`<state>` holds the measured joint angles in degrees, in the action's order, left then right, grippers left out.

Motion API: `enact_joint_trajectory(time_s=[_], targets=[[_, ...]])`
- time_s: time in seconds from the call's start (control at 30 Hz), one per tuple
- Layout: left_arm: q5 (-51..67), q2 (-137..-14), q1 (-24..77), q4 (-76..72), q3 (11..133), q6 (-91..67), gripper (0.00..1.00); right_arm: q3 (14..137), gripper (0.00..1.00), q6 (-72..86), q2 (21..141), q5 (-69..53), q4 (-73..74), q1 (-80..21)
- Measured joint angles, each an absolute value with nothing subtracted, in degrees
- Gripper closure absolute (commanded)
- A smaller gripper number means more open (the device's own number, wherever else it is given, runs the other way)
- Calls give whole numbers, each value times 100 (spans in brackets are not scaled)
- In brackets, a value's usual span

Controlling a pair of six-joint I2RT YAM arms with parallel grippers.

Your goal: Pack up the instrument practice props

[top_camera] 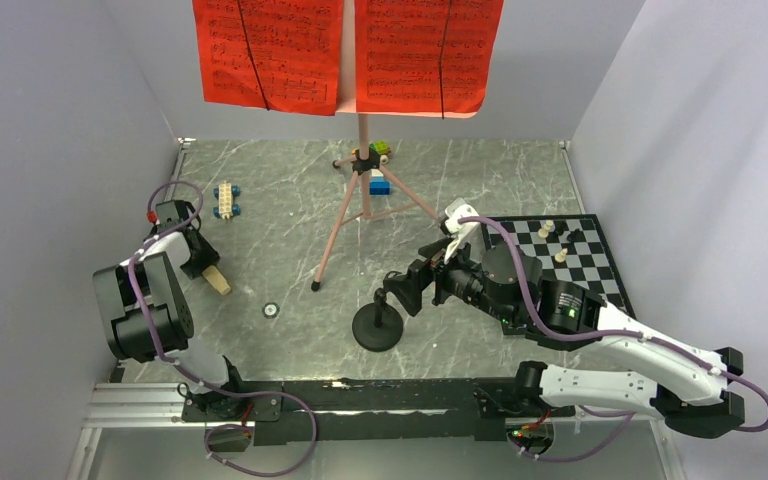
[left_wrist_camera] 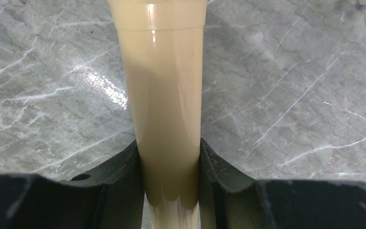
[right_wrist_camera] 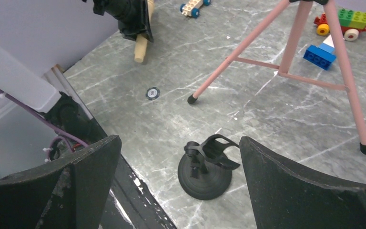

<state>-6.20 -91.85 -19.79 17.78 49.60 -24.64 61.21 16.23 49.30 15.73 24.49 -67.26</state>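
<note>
The beige microphone lies low over the marble table, and my left gripper is shut on its handle. From above, that gripper is at the left, with the microphone's end poking out toward the front. The small black round-base mic stand stands at front centre with its clip empty. My right gripper hovers just right of it, open. In the right wrist view the mic stand sits between and beyond the wide fingers of the gripper. The pink tripod music stand stands at the back with red sheet-music pages on its desk.
A chessboard with pieces lies at the right, behind my right arm. Toy block cars sit at the back left and by the tripod's feet, next to a blue block. A small round disc lies on the table.
</note>
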Motion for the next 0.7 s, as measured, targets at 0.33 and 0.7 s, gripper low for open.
enact_joint_trajectory(time_s=[0.33,0.7], targets=[[-609,-9179,-1979,1767,4960,-2475,36,6121,0,1621,4711,1778,2674,-6726],[-381,-8296,-1979,2257,4950,-2685,21,5953,0,1750,4687,1798,2716,-6726]])
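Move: The left fingers hold the microphone near its tail, down at the table; its middle lies about 2 cm ahead and 2 cm left of the hand, level with it. The beige toy car with blue wheels stands roughly 18 cm ahead and 5 cm right of that hand, the small round disc about 11 cm back and 16 cm right, both just below hand height. From the right hand the microphone is some 50 cm left, 20 cm ahead and 32 cm lower. The left fingers let go of the microphone, spreading from a narrow grip to about three quarters open while the hand barely shifts. Then the hand lifts straight off it, roughly 4 cm up with a slight drift to the right. The open right hand merely eases about 1.5 cm right, then sinks about 1 cm. ##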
